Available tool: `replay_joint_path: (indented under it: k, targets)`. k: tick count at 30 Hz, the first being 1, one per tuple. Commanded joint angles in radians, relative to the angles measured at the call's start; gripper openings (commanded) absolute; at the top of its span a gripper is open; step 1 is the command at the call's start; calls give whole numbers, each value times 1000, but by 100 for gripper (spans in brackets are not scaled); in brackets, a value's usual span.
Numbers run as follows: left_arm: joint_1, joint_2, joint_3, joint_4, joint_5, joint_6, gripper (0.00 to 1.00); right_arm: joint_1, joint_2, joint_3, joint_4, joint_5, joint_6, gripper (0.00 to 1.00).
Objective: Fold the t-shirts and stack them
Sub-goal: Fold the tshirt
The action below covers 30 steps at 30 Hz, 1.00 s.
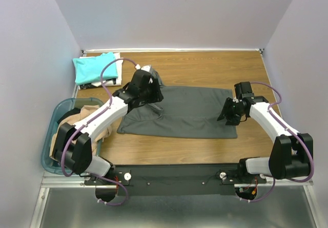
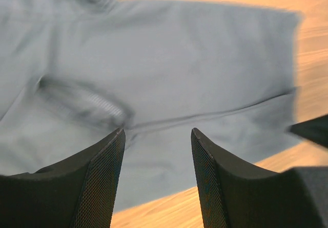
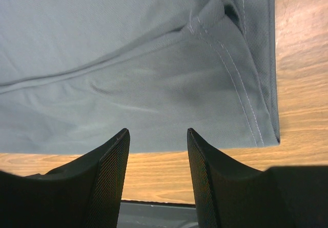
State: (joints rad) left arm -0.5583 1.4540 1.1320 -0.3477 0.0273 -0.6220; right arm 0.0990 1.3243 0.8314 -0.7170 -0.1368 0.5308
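Observation:
A large dark grey t-shirt [image 1: 187, 112] lies flat, partly folded, in the middle of the table. It fills the left wrist view [image 2: 169, 64] and the right wrist view [image 3: 133, 59]. My left gripper [image 1: 149, 96] hovers over its left end, open, nothing between the fingers [image 2: 105, 171]. My right gripper [image 1: 229, 112] hangs over its right end near the hem, open and empty too. A folded teal t-shirt [image 1: 95, 67] rests on a white one [image 1: 117, 74] at the back left. A tan t-shirt [image 1: 82, 114] sits in the basket.
A blue-green plastic basket [image 1: 50, 141] stands at the left table edge beside the left arm. The walls close in on both sides. The table's near edge [image 3: 154, 205] shows beneath the right gripper.

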Motion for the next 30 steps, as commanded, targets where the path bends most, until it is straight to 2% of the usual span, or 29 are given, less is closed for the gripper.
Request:
replay_joint_path:
  k: [1,6,19,30]
  targets:
    - [21,-24,-162,-36,-47,-30,62,7,6,51,21,39,-15,56]
    - [29,24,-207,22,-2,-18,62,7,36,48,34,65,-34,56]
    - [31,270,-63,108,31,82,62,5,133,17,157,158,-77,58]
    - [29,310,-98,174,56,84,62,5,214,-34,209,242,-59,58]
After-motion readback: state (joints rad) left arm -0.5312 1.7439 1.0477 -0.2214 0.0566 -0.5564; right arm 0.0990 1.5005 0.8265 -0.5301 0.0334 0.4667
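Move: The left hand hovers high over the grey shirt. The cuff end of the folded-in sleeve lies almost straight beneath, around 15 cm down; the far sleeve stub sticks out some 14 cm ahead and 2 cm left, and the turquoise stack is roughly 20 cm ahead and 29 cm left. For the right hand, the turned-up hem flap is about 5 cm ahead, 4 cm right and 5 cm below, with the shirt's near right corner some 3 cm back and 6 cm right. The left hand drops about 13 cm onto the folded sleeve, first swinging some 4 cm back and left, then coming forward and right again over the cuff end, its fingers tipping roughly 10 degrees steeper and staying open on either side of the cuff edge. Meanwhile the right hand, also open, eases forward and, after a slight rise, moves down and to the right towards the hem flap, rolling about 10 degrees with its left side dipping, and ends close to the flap without a clear touch. ##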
